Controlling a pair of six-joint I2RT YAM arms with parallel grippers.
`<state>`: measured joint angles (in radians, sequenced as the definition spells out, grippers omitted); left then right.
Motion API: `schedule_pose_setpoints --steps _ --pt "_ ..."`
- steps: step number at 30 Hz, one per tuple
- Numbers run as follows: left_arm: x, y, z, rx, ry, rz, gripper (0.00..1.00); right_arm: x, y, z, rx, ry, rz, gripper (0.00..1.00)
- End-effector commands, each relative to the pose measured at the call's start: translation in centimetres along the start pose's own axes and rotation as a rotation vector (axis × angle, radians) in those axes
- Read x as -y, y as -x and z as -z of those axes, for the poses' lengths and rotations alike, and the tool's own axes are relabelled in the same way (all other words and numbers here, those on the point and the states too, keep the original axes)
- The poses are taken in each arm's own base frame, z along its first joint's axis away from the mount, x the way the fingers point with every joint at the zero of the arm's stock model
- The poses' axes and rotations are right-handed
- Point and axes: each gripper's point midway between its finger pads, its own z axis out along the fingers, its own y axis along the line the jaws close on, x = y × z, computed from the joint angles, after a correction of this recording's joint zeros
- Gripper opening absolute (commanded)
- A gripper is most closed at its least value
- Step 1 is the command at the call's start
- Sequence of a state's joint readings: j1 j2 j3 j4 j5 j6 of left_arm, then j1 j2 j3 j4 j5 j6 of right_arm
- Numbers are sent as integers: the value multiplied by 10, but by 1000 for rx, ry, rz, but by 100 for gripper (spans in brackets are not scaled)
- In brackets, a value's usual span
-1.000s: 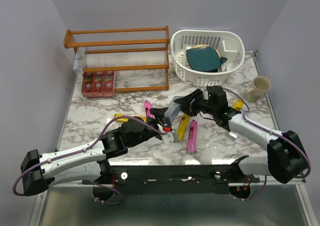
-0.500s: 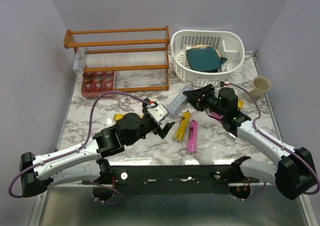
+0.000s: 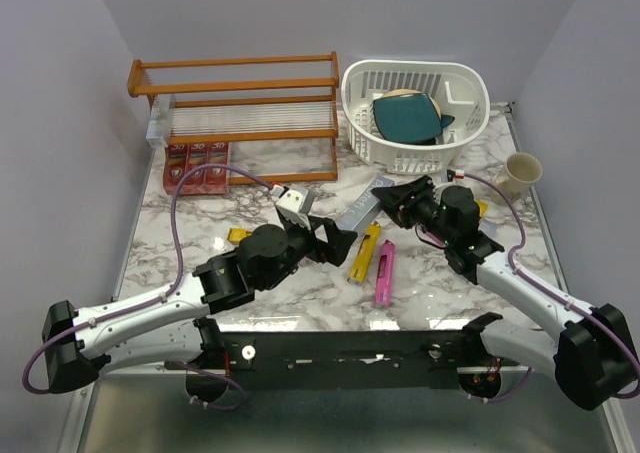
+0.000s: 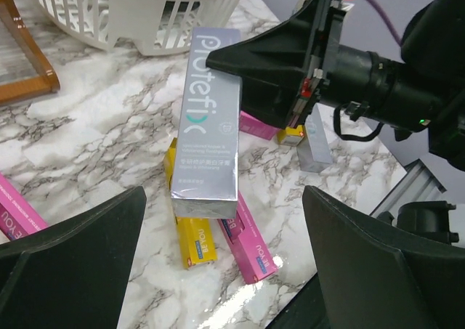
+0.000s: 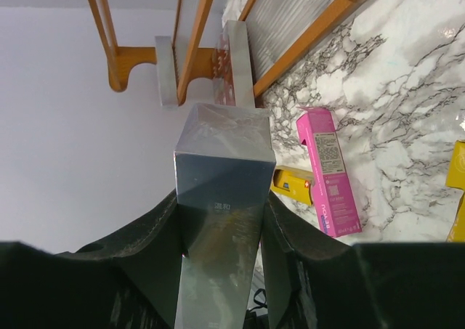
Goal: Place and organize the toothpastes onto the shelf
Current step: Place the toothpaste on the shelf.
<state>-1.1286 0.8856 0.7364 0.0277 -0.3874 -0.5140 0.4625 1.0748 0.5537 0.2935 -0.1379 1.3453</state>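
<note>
A silver toothpaste carton [image 3: 358, 211] hangs above the marble, and my right gripper [image 3: 388, 195] is shut on its far end. In the right wrist view the carton [image 5: 221, 198] sits clamped between both black fingers [image 5: 145, 249]. My left gripper [image 3: 328, 238] stands wide open just left of the carton's free end [image 4: 207, 126] and touches nothing. Below lie a yellow carton [image 3: 364, 253] and a pink one [image 3: 384, 273]. Three red cartons [image 3: 196, 166] stand in a row under the orange-brown shelf [image 3: 235, 85] at the back left.
A white slotted basket [image 3: 462, 83] holding a teal item stands at the back right, with a cream cup [image 3: 515, 176] beside it. Another yellow carton [image 3: 238, 235] lies behind my left arm. A pink carton [image 4: 14, 213] and a grey one [image 4: 317, 136] lie on the marble.
My left gripper has opened wider and turned beside the silver carton. The right gripper has closed on the carton and now carries it alone.
</note>
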Motion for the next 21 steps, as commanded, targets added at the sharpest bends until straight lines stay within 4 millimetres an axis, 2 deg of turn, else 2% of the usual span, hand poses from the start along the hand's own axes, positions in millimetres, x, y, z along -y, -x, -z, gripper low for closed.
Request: schedule_pose_setpoints --steps 1,9,15,18,21 --pt "-1 -4 -13 -7 18 80 99 -20 11 8 58 83 16 19" --pt "-2 -25 -25 -52 9 48 98 -21 10 10 49 97 10 19" --pt "-1 -36 -37 -60 0 38 86 -22 9 11 47 107 4 19" --pt "-2 -40 -42 -65 7 26 79 -21 10 12 51 105 5 19" --pt "-3 -40 -45 -55 12 13 67 -20 11 12 54 104 8 19"
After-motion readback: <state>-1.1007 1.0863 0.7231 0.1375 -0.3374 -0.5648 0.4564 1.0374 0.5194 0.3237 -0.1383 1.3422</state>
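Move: The silver toothpaste, pinched near its far end by the right hand, has its middle roughly 10 cm ahead of the left hand, 6 cm to its right and 6 cm lower. From the right hand, that middle lies about 3 cm back and 3 cm left, nearly level. On the table about 20 cm below the left hand, the yellow toothpaste is some 7 cm ahead and 7 cm right, the pink toothpaste 2 cm ahead and 11 cm right. Down about 5 cm and some 3 cm to the right, with a little forward reach, the left hand brings its wide-open fingers towards the free near end of the silver toothpaste, beginning to close them to about three quarters as it gets there. The wrist hardly turns; a touch can't be made out. The right hand stays put and keeps its pinch on the far end, holding the box out. ##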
